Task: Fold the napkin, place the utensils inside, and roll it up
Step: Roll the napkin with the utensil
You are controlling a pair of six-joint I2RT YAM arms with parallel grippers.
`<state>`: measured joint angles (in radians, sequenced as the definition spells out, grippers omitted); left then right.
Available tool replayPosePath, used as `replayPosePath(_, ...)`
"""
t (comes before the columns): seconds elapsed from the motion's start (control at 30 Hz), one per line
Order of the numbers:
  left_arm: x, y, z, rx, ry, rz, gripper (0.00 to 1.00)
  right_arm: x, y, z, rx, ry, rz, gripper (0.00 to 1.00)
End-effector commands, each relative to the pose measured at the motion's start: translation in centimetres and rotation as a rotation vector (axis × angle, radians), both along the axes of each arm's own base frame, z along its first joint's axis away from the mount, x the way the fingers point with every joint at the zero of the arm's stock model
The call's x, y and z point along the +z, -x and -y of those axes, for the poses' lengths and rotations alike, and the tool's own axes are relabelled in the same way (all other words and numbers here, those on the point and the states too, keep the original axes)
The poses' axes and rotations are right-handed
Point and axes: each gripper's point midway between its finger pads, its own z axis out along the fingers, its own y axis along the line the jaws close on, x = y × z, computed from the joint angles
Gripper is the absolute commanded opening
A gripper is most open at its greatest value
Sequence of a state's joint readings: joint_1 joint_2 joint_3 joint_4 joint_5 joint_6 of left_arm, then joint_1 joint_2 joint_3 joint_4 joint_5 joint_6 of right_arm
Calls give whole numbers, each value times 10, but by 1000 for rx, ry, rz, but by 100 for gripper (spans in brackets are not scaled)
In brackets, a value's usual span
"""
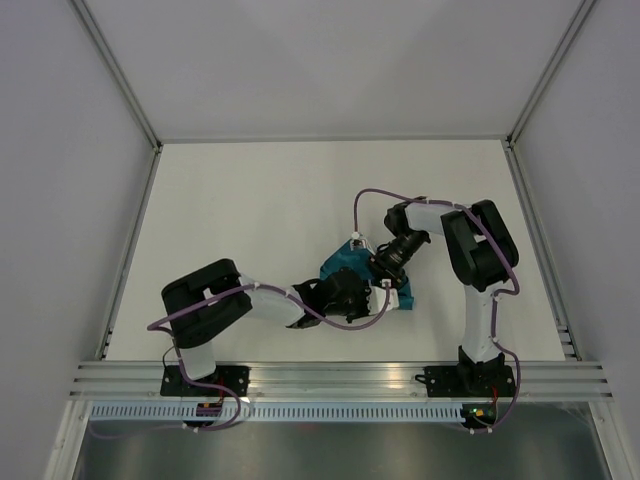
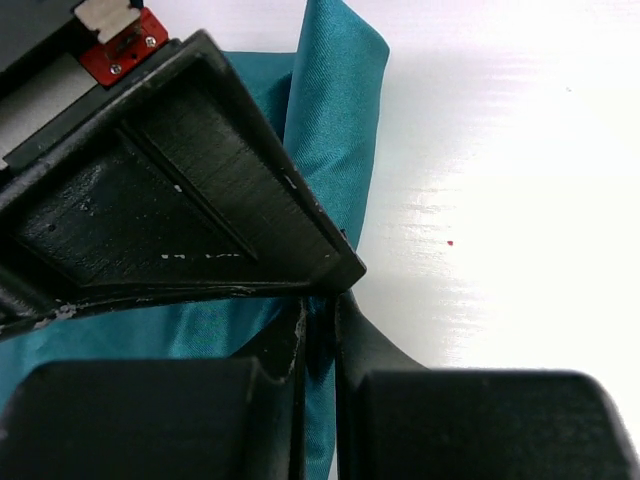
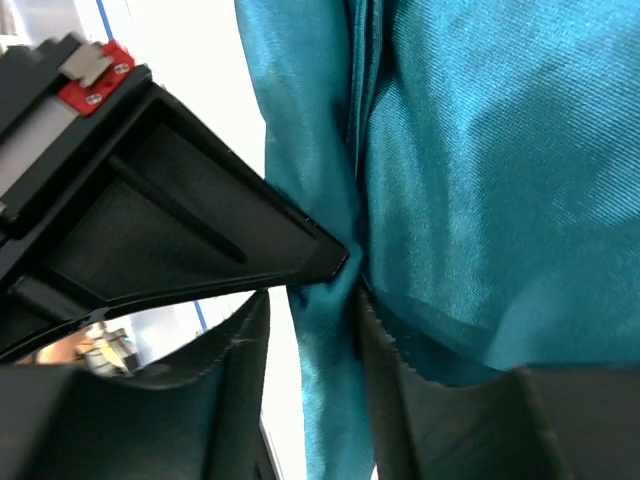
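Note:
The dark teal napkin [image 1: 338, 266] lies bunched on the white table in front of the arms, and both grippers meet over it. My left gripper [image 1: 352, 298] reaches in from the left. In the left wrist view its jaws [image 2: 320, 310] are pressed together on a thin fold of the napkin [image 2: 335, 120]. My right gripper [image 1: 385, 268] comes down from the right. In the right wrist view its jaws [image 3: 312, 300] stand apart, with a hanging fold of the napkin [image 3: 500, 180] between them, touching only the right finger. The utensils are out of view.
The white table [image 1: 250, 200] is enclosed by pale walls on three sides. An aluminium rail [image 1: 330, 375] runs along the near edge, carrying both arm bases. Purple cables loop along the arms over the napkin.

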<state>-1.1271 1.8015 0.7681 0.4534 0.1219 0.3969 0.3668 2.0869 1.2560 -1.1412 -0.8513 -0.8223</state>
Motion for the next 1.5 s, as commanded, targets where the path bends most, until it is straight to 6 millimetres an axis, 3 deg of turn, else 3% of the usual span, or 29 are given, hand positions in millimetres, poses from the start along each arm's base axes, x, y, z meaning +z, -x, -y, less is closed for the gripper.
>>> replayPosePath(0.0, -44, 25, -26, 2, -124, -232, 2, -22, -43, 10, 68, 18, 273, 48)
replayPosePath(0.2, -42, 22, -28, 5, -98, -331, 2, 18, -70, 13, -33, -47, 376, 51)
replayPosePath(0.4, -37, 17, -27, 16, -68, -499, 2, 59, -97, 37, -168, -127, 499, 52)
replayPosePath(0.43, -36, 21, -28, 1, -70, -548, 2, 71, -99, 39, -177, -149, 541, 52)
replayPosePath(0.5, -35, 13, -26, 20, -63, -609, 2, 72, -98, 47, -195, -150, 588, 52)
replayPosePath(0.53, -34, 14, -25, 11, -59, -642, 2, 83, -102, 48, -194, -163, 664, 52)
replayPosePath(0.6, -34, 8, -26, 31, -61, -686, 2, 77, -91, 53, -202, -152, 694, 54)
replayPosePath(0.63, -33, 10, -25, 22, -57, -710, 2, 88, -94, 53, -201, -168, 778, 54)
replayPosePath(0.87, -28, -1, -27, 36, -8, -883, 2, 78, -65, 55, -145, -171, 917, 58)
replayPosePath(1.13, -33, 0, -27, 45, -17, -1021, 2, 53, -49, 21, -15, -84, 1173, 64)
replayPosePath(1.3, -37, -5, -29, 69, -30, -1066, 2, 44, -39, 3, 66, -80, 1208, 65)
replayPosePath(1.47, -34, -10, -30, 75, -18, -1099, 2, 30, -29, -2, 122, -60, 1198, 65)
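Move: The napkin roll is already pinched in the left fingers, right at that hand point. From the right hand it lies between the loosened fingers, about 1 cm ahead, level sideways and in height, with the left gripper some 3 cm to its left, level ahead and in height. The unrolled napkin's middle is roughly 6 cm ahead, 6 cm left and 2 cm below the right hand. Still pinching, the left hand turns the roll forward about 55 degrees; the right, opening, loops forward-up and back. ##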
